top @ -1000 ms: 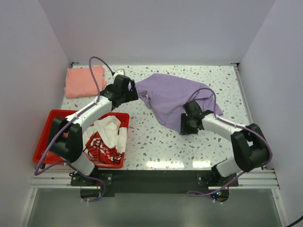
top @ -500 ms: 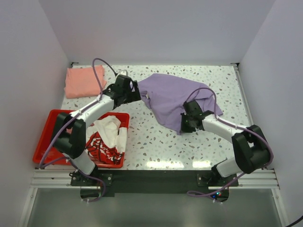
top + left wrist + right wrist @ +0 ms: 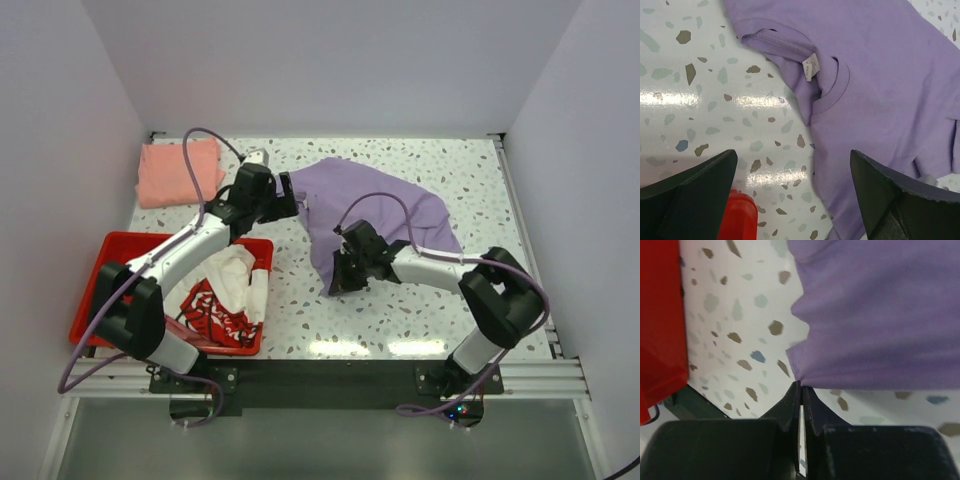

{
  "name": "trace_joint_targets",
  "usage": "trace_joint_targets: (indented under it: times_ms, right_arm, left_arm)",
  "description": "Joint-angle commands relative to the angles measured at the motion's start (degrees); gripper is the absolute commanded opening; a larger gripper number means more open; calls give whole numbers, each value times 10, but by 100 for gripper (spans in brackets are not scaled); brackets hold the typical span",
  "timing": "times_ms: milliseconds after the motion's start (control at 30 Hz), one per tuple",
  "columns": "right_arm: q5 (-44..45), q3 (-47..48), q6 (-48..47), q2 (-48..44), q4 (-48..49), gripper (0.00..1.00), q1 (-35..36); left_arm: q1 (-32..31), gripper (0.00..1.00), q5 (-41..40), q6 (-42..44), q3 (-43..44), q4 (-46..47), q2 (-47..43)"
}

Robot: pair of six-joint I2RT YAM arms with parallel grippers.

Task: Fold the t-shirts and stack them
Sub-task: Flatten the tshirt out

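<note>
A lavender t-shirt [image 3: 375,200] lies crumpled in the middle of the table. My right gripper [image 3: 338,278] is shut on its near hem corner, and in the right wrist view the purple cloth [image 3: 880,315] is pinched at the fingertips of that gripper [image 3: 801,385]. My left gripper [image 3: 292,195] hovers open at the shirt's left edge; its wrist view shows the collar with a white label [image 3: 810,67] ahead of the wide-apart jaws of the gripper [image 3: 792,162]. A folded salmon-pink t-shirt [image 3: 178,170] rests at the back left. A white t-shirt with red print [image 3: 225,295] lies in the tray.
A red plastic tray [image 3: 100,290] stands at the front left, its corner [image 3: 737,215] just below my left gripper and its wall [image 3: 660,315] left of my right gripper. White walls enclose the table on three sides.
My right gripper has shut on the lavender shirt's hem and pulled it leftward toward the tray. The left gripper shifted slightly to the right over the collar, still open.
</note>
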Motion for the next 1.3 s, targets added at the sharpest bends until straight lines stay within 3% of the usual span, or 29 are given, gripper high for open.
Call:
trace_joint_targets:
  times_ms: [0,133,200,233,333,400,433,667,767,933,1267]
  right_arm:
    - [-47,40,35,35,71,0,17]
    - [-46,62,39,49,59,8,17]
    - [-20,67,33,42,26,28,17]
    - [-11,68,31,29,17,47,15]
    - [44,70,18,-11,-34,77,13]
    - [90,66,18,-32,-79,88,-3]
    - [99,63,15,-45,-93,99,-12]
    - [176,1,-4,-224,-186,99,-127]
    - [273,-9,-10,-271,-231,99,-179]
    - [294,-10,-40,-319,-242,99,-260]
    - [258,-21,-71,-300,-225,99,-292]
  left_arm:
    - [-9,100,1,-11,-6,17,-16]
    - [-17,100,-3,-12,-6,6,-25]
    - [-24,100,-6,-10,-7,0,-28]
    - [-34,100,-6,-10,-7,-2,-30]
    - [-67,100,-13,-9,-9,-12,-34]
    - [-84,100,-15,-13,-15,-21,-36]
    - [-97,100,-14,-13,-18,-25,-38]
    - [-139,100,17,-46,-68,-33,-72]
    - [-169,100,69,-57,-103,-9,-77]
    - [-224,100,57,-96,-152,-12,-69]
    - [-265,70,44,-120,-163,36,3]
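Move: The right fingers hold the purple t-shirt's front corner; their next place, its right front corner, lies about 27 cm right, 8 cm ahead and 3 cm lower. The left hand, open and empty, goes for the held corner, about 17 cm back, 11 cm right and 13 cm below. The collar is some 6 cm right and 1 cm ahead of the left hand, 14 cm below; the white shirt in the bin is 16 cm back, 11 cm left, 10 cm below. Still pinching the front corner, the right hand drags it some 3 cm left, opens wide and lets go, then rises about 10 cm while sweeping right towards the t-shirt's right front corner, turning clockwise some 40 degrees. The left hand comes back about 18 cm, right 10 and down 10 to just over the freed corner, tipping down as its fingers begin to close. ##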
